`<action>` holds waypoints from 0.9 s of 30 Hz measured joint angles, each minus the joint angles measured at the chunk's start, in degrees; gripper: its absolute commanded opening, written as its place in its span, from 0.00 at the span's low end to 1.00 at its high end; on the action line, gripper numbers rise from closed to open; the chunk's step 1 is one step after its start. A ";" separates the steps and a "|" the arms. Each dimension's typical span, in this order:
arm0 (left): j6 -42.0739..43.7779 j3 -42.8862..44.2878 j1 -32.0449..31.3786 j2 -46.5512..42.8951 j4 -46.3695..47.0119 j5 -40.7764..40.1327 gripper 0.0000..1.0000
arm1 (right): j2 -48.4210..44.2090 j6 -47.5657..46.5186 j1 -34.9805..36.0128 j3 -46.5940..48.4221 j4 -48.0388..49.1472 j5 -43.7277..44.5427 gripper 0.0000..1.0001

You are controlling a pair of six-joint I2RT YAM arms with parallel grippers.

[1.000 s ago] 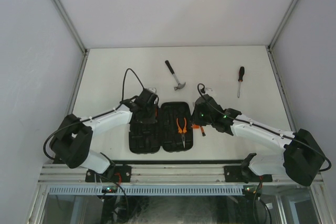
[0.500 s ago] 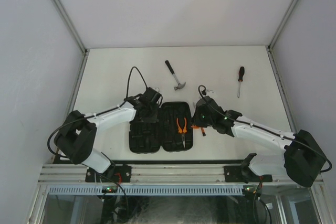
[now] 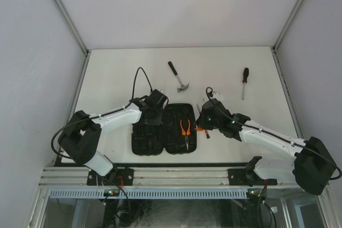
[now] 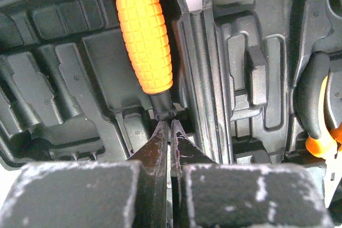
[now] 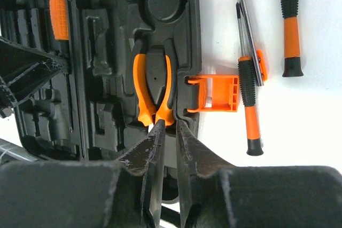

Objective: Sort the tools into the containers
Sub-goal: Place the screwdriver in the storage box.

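The black tool case (image 3: 147, 141) lies open in two halves near the table's front. Orange-handled pliers (image 3: 185, 128) (image 5: 152, 86) lie in its right half. An orange-handled tool (image 4: 144, 36) lies in a slot of the left half (image 4: 59, 94). My left gripper (image 4: 170, 125) (image 3: 154, 114) is shut, its tips against that tool's black collar. My right gripper (image 5: 170, 124) (image 3: 199, 122) is open by a narrow gap with nothing in it, its tips in the air near the pliers. Two slim black-and-orange screwdrivers (image 5: 247, 100) (image 5: 290, 20) lie right of the case.
A claw hammer (image 3: 178, 77) lies behind the case, and a longer black-handled screwdriver (image 3: 245, 81) lies at the back right. The case's orange latch (image 5: 216, 93) sticks out toward the slim screwdrivers. Enclosure walls stand on three sides of the table.
My left gripper has moved slightly down over the case's left half. My right arm has shifted slightly to the right and nearer.
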 measured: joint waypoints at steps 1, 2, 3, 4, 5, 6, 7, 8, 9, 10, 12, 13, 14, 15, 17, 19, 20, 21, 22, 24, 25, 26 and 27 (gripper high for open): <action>0.02 -0.02 -0.17 0.20 0.00 -0.22 0.00 | -0.37 -0.02 -0.11 0.00 -0.02 0.00 0.12; 0.02 -0.02 -0.31 0.31 0.02 -0.44 0.00 | -0.76 0.00 -0.22 0.00 -0.13 0.02 0.12; 0.02 -0.02 -0.48 0.44 0.17 -0.66 0.00 | -1.18 -0.02 -0.35 0.00 -0.31 0.07 0.12; 0.02 -0.02 -0.57 0.59 0.31 -0.81 0.00 | -1.64 -0.02 -0.52 0.00 -0.52 0.11 0.12; -0.02 -0.04 -0.68 0.87 0.59 -0.94 0.00 | -2.16 -0.02 -0.66 0.00 -0.81 0.24 0.12; -0.04 -0.04 -0.85 1.31 0.72 -1.14 0.00 | -2.64 -0.02 -0.83 0.00 -1.05 0.33 0.13; -0.09 -0.04 -1.03 1.60 1.14 -1.42 0.00 | -3.10 -0.02 -0.96 0.00 -1.29 0.46 0.13; -0.09 -0.04 -1.16 1.77 1.44 -1.64 0.00 | -3.43 -0.02 -1.05 0.00 -1.49 0.50 0.13; -0.09 -0.04 -1.31 1.97 1.97 -1.92 0.00 | -3.78 -0.02 -1.20 0.00 -1.70 0.57 0.13; -0.09 -0.04 -1.42 2.19 2.40 -2.12 0.00 | -4.07 -0.02 -1.31 0.00 -1.86 0.66 0.13; -0.09 -0.04 -1.62 2.73 3.74 -2.43 0.00 | -4.46 -0.02 -1.53 0.00 -2.08 0.68 0.13; -0.11 -0.04 -1.66 2.95 4.37 -2.51 0.00 | -4.59 -0.02 -1.68 0.00 -2.10 0.66 0.13; -0.11 -0.07 -1.70 3.23 5.33 -2.58 0.00 | -4.63 -0.04 -1.81 0.00 -2.10 0.63 0.13; -0.13 -0.07 -1.70 3.54 6.43 -2.60 0.00 | -4.66 -0.04 -1.99 0.00 -2.10 0.61 0.13; -0.35 -0.39 -1.73 4.02 9.05 -2.58 0.00 | -4.66 -0.11 -2.23 0.00 -2.10 0.57 0.13; -0.68 -0.83 -1.75 4.44 11.91 -2.56 0.00 | -4.66 -0.24 -2.51 0.00 -2.10 0.42 0.13; -0.98 -1.09 -1.75 4.66 13.40 -2.54 0.00 | -4.66 -0.26 -2.56 0.00 -2.12 0.39 0.13; -1.16 -1.31 -1.75 4.74 14.69 -2.51 0.00 | -4.66 -0.26 -2.64 0.00 -2.12 0.39 0.13; -1.44 -1.66 -1.75 4.79 15.87 -2.47 0.00 | -4.66 -0.26 -2.78 0.00 -2.12 0.35 0.13; -1.70 -2.29 -1.75 4.74 17.73 -2.45 0.00 | -4.72 -0.26 -2.80 0.00 -2.14 0.31 0.13; -1.90 -2.51 -1.75 4.70 18.34 -2.43 0.00 | -4.79 -0.26 -2.82 0.00 -2.16 0.22 0.13; -2.05 -2.73 -1.75 4.50 18.73 -2.43 0.00 | -4.90 -0.26 -2.82 0.00 -2.19 0.17 0.13; -2.16 -3.02 -1.75 4.22 18.99 -2.45 0.00 | -5.05 -0.26 -2.86 0.00 -2.21 0.13 0.13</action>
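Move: The screwdriver lies in the storage box's left half, running fore and aft; its middle is practically under the left fingertips, about 1 cm ahead and 1 cm below. The pliers lie some 12 cm to that hand's right and 4 cm back; the box's orange latch about 18 cm right and 2 cm back, both about 1 cm lower. From the right hand, the screwdriver is roughly 17 cm left, 2 cm ahead and 7 cm below. Shut left fingers bear down on the screwdriver's neck, sinking slightly, then push it about 5 cm forward-right. ##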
